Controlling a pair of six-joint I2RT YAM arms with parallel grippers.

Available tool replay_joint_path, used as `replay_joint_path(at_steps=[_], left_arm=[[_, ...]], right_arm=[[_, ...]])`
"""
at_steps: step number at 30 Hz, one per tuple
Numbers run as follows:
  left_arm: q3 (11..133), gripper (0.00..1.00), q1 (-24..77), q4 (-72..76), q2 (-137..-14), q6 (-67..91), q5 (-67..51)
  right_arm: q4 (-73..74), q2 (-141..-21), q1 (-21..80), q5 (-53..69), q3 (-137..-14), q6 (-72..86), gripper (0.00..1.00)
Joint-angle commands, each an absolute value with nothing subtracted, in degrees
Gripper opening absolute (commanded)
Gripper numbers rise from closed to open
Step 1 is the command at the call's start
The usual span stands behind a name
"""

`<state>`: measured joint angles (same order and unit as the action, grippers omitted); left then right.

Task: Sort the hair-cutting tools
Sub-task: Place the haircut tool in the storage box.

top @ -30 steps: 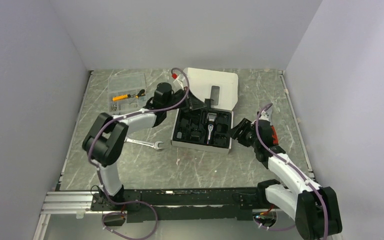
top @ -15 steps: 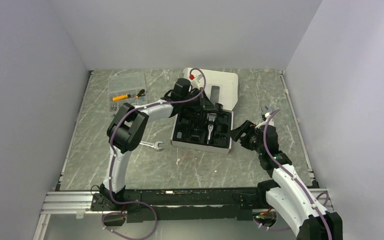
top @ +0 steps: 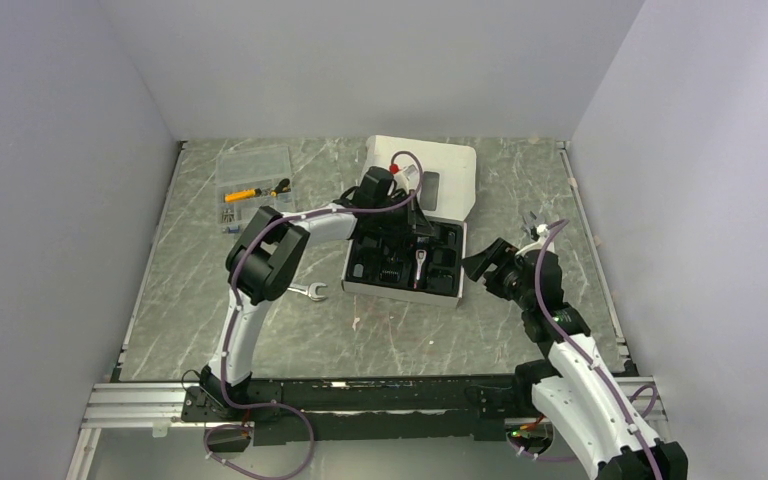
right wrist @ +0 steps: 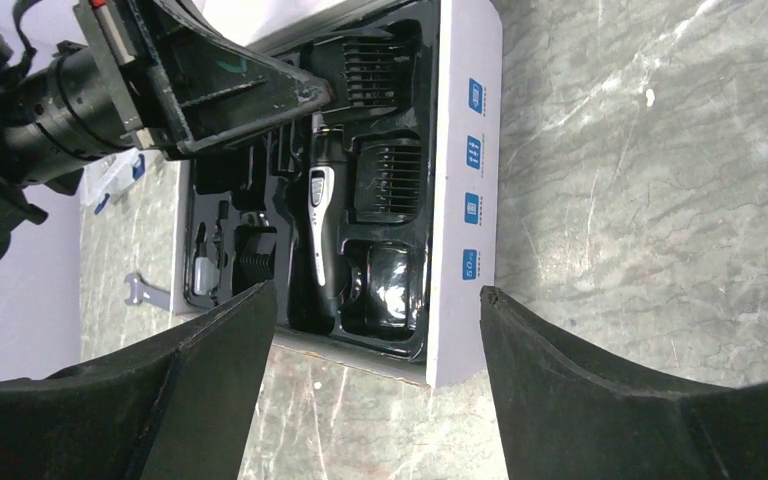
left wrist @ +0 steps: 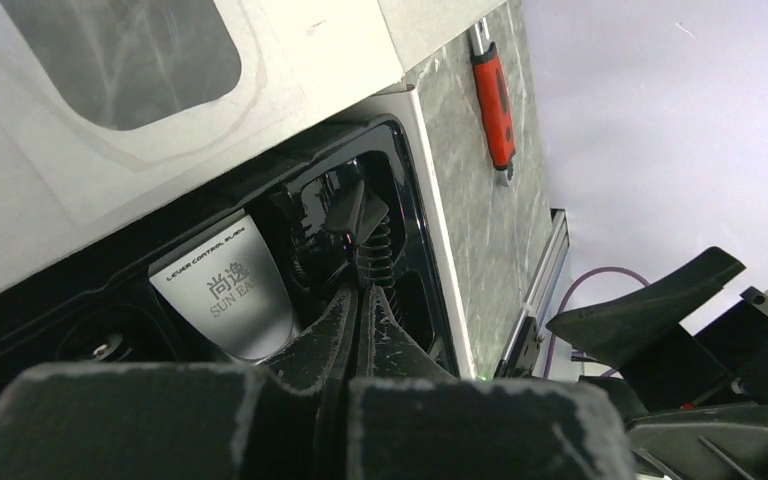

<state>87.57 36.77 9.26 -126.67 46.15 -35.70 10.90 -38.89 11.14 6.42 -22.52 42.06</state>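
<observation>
The black-and-silver hair clipper [top: 419,262] lies in the middle slot of a black tray inside a white box [top: 400,291]. In the right wrist view the clipper [right wrist: 322,225] has black comb attachments [right wrist: 388,175] in slots beside it. My left gripper [top: 422,228] hangs shut over the tray's far part, its tip [left wrist: 360,290] right beside the clipper's silver head [left wrist: 235,300], with a black comb attachment held between the fingertips. Just off the box's right side, my right gripper [top: 480,265] stands open and empty, its fingers [right wrist: 210,380] framing the box's near corner.
The box's white lid [top: 430,175] stands open behind the tray. A silver wrench [top: 305,291] lies left of the box, and a clear parts case [top: 252,185] sits at the back left. A red-handled wrench [left wrist: 495,100] lies on the table beyond the box's right side.
My left arm has moved down toward the tray, staying shut. My right gripper has opened wider beside the box.
</observation>
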Motion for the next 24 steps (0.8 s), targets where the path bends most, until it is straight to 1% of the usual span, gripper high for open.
replay_joint_path(at_steps=[1,7,16,18,24], left_arm=[[89.91,0.00,37.76,10.87,-127.89,46.22,-34.68],[90.11,0.00,37.87,14.27,-129.10,48.37,-34.72],[92.19,0.01,38.55,12.55,-131.39,48.89,-34.71],[92.08,0.10,38.51,12.06,-131.30,48.61,-34.44],[92.90,0.44,38.51,7.53,-130.01,45.42,-32.88]], right_arm=[[11.90,-37.58,10.61,5.76,-25.95,42.06,0.77],[11.72,-37.01,10.42,6.17,-25.52,42.19,0.77],[11.60,-37.18,10.02,6.83,-25.10,41.93,0.77],[11.76,-37.06,9.87,6.86,-25.16,41.78,0.77],[11.77,-36.68,9.76,7.07,-25.26,41.66,0.77]])
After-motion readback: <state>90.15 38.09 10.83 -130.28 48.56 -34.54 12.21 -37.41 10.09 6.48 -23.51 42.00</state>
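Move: The left fingers are shut on the black comb. Its slot, the box's far right one, is some 3 cm to the right, level with the hand point in reach and about 3 cm below. The second comb lies about 5 cm back and 3 cm right. The clipper's middle is about 5 cm back and 2 cm left, both roughly 4 cm down. From the idle right hand the slot is some 9 cm ahead, 6 cm left and 10 cm lower. Still pinching the comb, the left hand eases it to the right and slightly down into the far right slot, about 2 cm across and 1 cm down, with the wrist's attitude practically unchanged. Near the end it all but stops, and the fingers spread to about a third of their range, letting go of the comb while staying low around it. ##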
